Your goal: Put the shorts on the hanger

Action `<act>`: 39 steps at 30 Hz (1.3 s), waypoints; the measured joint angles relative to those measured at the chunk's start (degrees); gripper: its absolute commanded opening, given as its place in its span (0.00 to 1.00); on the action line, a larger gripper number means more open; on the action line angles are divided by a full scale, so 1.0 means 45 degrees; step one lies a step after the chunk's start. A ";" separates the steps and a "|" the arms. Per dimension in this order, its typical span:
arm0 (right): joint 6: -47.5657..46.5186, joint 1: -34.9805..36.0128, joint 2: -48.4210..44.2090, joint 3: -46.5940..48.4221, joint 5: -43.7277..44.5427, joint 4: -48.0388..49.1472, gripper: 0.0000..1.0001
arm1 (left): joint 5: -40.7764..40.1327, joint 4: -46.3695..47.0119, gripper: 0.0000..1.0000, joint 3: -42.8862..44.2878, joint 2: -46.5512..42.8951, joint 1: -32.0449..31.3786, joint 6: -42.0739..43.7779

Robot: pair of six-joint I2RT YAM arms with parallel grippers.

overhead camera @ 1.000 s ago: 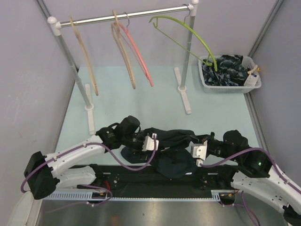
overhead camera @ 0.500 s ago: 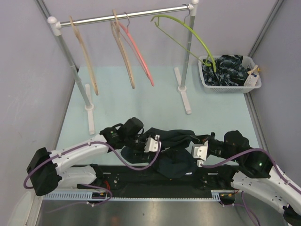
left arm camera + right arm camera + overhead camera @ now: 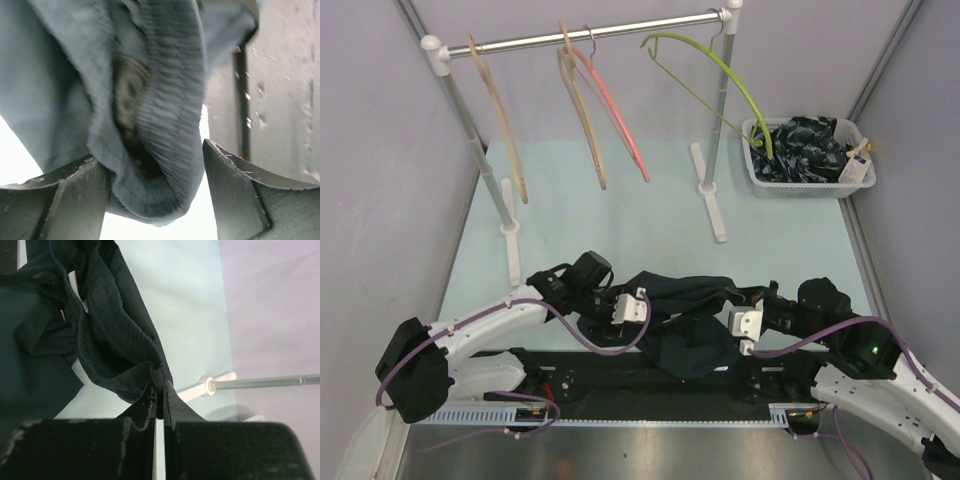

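Note:
The dark navy shorts [image 3: 685, 300] lie bunched at the near edge of the table between my two grippers. My left gripper [image 3: 636, 302] is at their left end. In the left wrist view its jaws [image 3: 155, 165] stand apart around a fold of the ribbed waistband [image 3: 165, 100], which touches the left finger and leaves a gap at the right one. My right gripper [image 3: 733, 303] is shut on the waistband edge [image 3: 105, 350], with its closed tips [image 3: 161, 385] pinching the fabric. A white label [image 3: 74, 282] shows inside. The lime-green hanger [image 3: 730, 75] hangs at the right end of the rail.
The metal rail [image 3: 600, 33] also carries two beige wooden hangers [image 3: 505, 130] [image 3: 582, 120] and a pink hanger [image 3: 615, 115]. Its white feet [image 3: 712, 195] stand on the table. A white basket [image 3: 810, 186] of dark clothes sits at the back right.
My left gripper has drawn back a little to the left along the shorts. The lime-green hanger has swung slightly. The right arm has not moved.

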 measured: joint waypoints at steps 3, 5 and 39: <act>0.0000 0.0000 0.0000 0.0000 0.0039 0.0000 0.00 | 0.0073 -0.0335 0.63 -0.0238 -0.0146 0.0000 0.0175; 0.0005 0.0000 0.0000 0.0000 0.0083 0.0005 0.00 | 0.0083 -0.0457 0.53 -0.0296 -0.0253 0.0000 0.0219; 0.4158 -0.0860 0.5061 1.0579 0.2754 0.0277 0.00 | -0.2992 -0.6465 0.00 1.5509 -0.0631 0.0146 -0.3813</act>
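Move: The shorts' free waistband end lies just below the open left fingers, about 1 cm back, 1 cm to the left and 2 cm down. The right hand already holds the other waistband end. From it, the free end is some 22 cm to the left, roughly level in reach and about 15 cm lower. The green hanger is about 32 cm ahead of the right hand, 5 cm left and 15 cm above. The pink hanger's middle is some 33 cm ahead of the left hand, 3 cm left and 33 cm above. The loose waistband end is pinched as the left hand eases about a centimetre back and left and closes fully. Both hands then carry the shorts quickly upward, the left by nearly 40 cm and the right by about 27, each drifting a little forward and ending slightly wider apart. The left fingers tip up and swing forward, and the right, still gripping its end, likewise tilts up some 30 degrees. ##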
